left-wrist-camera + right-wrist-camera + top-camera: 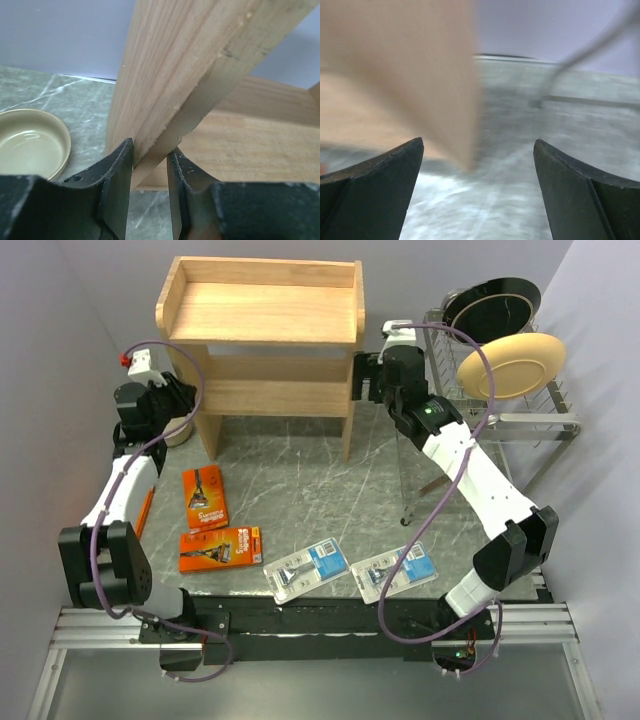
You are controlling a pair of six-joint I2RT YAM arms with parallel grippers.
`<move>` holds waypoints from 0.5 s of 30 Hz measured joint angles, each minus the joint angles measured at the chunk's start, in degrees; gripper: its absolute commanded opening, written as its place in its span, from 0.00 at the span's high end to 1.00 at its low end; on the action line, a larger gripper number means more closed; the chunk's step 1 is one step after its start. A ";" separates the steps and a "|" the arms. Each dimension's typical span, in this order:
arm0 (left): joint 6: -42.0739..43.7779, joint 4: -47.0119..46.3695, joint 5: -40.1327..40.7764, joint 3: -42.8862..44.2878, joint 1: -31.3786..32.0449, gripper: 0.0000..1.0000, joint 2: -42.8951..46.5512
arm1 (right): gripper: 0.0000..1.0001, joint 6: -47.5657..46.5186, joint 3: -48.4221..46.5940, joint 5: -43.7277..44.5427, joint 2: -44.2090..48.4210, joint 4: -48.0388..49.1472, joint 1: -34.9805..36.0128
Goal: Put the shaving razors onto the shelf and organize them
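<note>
The light wooden shelf (258, 337) stands at the back of the table with nothing on its top tray. My left gripper (188, 390) is at its left side panel (175, 65); in the left wrist view the gripper (150, 152) is shut on that panel's edge, a finger on each face. My right gripper (360, 378) is at the right side panel (420, 75) and stands open (479, 142), the panel's corner between its jaws untouched. Two orange razor packs (204, 497) (220, 548) and two clear blister packs (305, 570) (398, 572) lie flat near the front. A third orange pack (143, 512) shows partly under the left arm.
A wire dish rack (545, 415) at the back right holds a black plate (495, 302) and a beige plate (510, 365). A small beige bowl (27, 142) sits on the marble left of the shelf's leg. Grey walls close in the left and right sides.
</note>
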State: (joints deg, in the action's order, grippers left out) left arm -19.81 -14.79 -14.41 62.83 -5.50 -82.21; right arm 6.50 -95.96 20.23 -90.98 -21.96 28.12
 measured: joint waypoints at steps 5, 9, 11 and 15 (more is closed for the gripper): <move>-1.07 1.31 -4.57 1.31 0.20 0.00 -0.24 | 0.02 0.70 1.25 -8.39 1.53 1.46 4.00; -3.15 6.60 -5.90 -0.63 1.44 0.00 6.47 | 0.00 0.44 4.46 -11.98 6.01 1.16 5.40; -5.33 10.34 -6.80 -2.56 1.44 0.01 12.52 | 0.00 0.00 6.82 -13.35 9.44 0.37 5.09; -6.62 17.14 -8.35 -5.20 1.57 0.01 23.96 | 0.00 -2.16 14.16 -17.40 17.90 -0.24 4.85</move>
State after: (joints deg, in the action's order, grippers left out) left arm -26.44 2.35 -22.76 57.63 -3.92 -58.26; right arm 4.34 -81.80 2.83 -73.08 -22.20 32.97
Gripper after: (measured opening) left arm 0.994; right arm 0.996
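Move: The front edge of the shelf's left side panel is still between my left fingertips. The upper orange razor pack lies about 10 cm back from that hand, straight in line, and some 28 cm below. The lower orange pack is roughly 21 cm back and 5 cm right. My open right hand is beside the shelf's right side panel, about 3 cm to its left and 2 cm ahead. The right blister razor lies 24 cm back, 6 cm right and 33 cm below; the left blister razor is level with it, 10 cm left of my hand. I let go of the shelf with both hands. My left fingers spread wide off the left panel's front edge as that hand backs away about 12 cm, rising and drifting right some 5 cm each. My right hand, staying open, first swings left about 6 cm, then draws mainly back, 10 cm or so overall, easing slightly right again and turning about 20 degrees counter-clockwise, clear of the right panel. ##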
